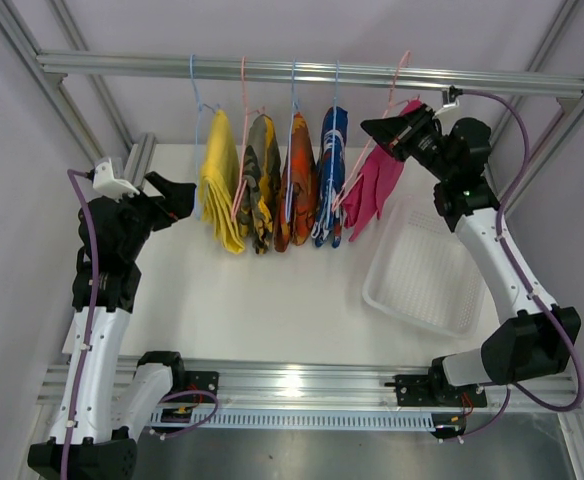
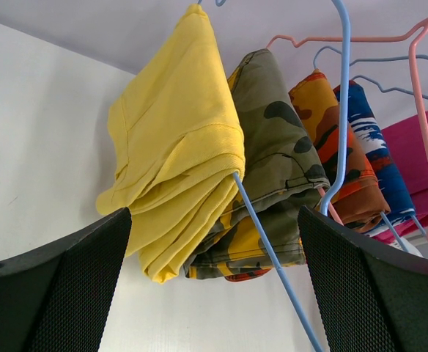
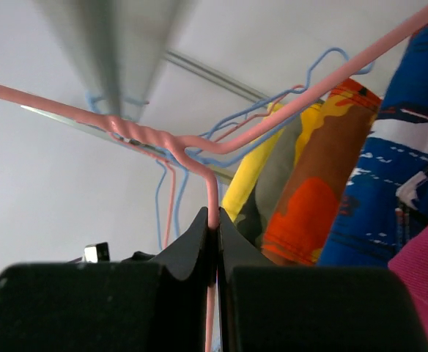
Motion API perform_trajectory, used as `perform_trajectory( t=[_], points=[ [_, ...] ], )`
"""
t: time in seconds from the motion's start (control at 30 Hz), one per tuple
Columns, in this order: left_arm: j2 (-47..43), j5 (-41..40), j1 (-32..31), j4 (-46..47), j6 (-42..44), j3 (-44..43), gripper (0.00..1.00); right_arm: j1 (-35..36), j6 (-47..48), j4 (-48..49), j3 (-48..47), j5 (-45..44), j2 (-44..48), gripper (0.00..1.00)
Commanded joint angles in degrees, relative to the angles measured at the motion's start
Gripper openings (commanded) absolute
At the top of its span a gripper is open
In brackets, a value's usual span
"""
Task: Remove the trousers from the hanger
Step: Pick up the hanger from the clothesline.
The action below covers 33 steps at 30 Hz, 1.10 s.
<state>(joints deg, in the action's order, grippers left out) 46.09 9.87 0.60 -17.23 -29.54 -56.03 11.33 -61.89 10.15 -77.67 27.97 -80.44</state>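
Several trousers hang on wire hangers from the rail [image 1: 302, 72]: yellow [image 1: 220, 185], camouflage [image 1: 259, 185], orange-red [image 1: 297, 180], blue-and-white [image 1: 330, 175] and magenta pink [image 1: 377, 185]. My right gripper [image 1: 387, 135] is shut on the pink hanger [image 3: 212, 192] that carries the pink trousers; the wire runs between its jaws [image 3: 215, 224]. That hanger is tilted. Left of the row, my left gripper [image 1: 177, 195] stands open. In its wrist view the yellow trousers [image 2: 177, 147] and the camouflage pair [image 2: 280, 161] hang just beyond the fingers [image 2: 67, 293], and a blue hanger wire [image 2: 272, 257] crosses the gap.
A white mesh basket [image 1: 427, 270] sits on the table at the right, below the right arm. Metal frame posts rise at both sides. The rail carries pink and blue hanger hooks close together.
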Motion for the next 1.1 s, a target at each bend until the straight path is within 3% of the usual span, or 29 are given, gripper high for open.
perform_trajectory(
  t=[0.0,0.23,0.63,0.77,0.87,1.07],
  points=[
    [-0.21,1.73,-0.07,1.41,0.27,-0.40,1.00,-0.70,6.52,2.78,-11.53,0.07,3.64,0.00],
    [-0.30,1.21,-0.07,1.15,0.62,-0.66,0.99,-2.37,6.69,-3.73,-23.14,3.15,-1.64,0.00],
    [-3.19,1.12,0.01,0.53,2.29,-1.28,0.99,-3.07,6.26,-8.66,-21.30,8.50,3.45,0.00],
    [-4.25,1.91,-2.62,0.27,3.70,-1.97,0.96,-4.21,5.20,-9.27,-17.71,11.84,7.21,0.00],
    [-4.42,1.12,-4.55,-0.43,5.19,-2.68,0.98,-5.00,7.91,-13.46,-14.45,9.06,10.30,0.00],
    [-4.69,-0.03,-7.37,-4.21,6.16,-6.89,0.99,-7.29,6.96,-8.22,-2.24,13.16,15.84,0.00]
  ],
)
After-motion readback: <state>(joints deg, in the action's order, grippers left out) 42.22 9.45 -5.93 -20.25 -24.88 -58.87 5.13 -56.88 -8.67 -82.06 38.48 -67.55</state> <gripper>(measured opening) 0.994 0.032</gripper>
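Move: The shut right fingers already pinch the pink hanger's front shoulder wire. The clothesline, where its hook sits, is about 6 cm ahead, 5 cm right and 7 cm above them. The pink trousers hang some 3 cm ahead, 4 cm right and 12 cm below; the blue trousers are about 4 cm ahead, 5 cm left and 12 cm below. From the left hand that hook spot lies roughly 16 cm ahead, 35 cm right and 14 cm up. Straight up first, quickly by about 5 cm, the right hand lifts the pink hanger by its shoulder wire. It hangs there briefly, then draws back towards the robot some 8 cm, away from the clothesline and slightly right, keeping its pinch. Late on, the open left hand eases back, up and right, about 3 cm each way, touching nothing. ##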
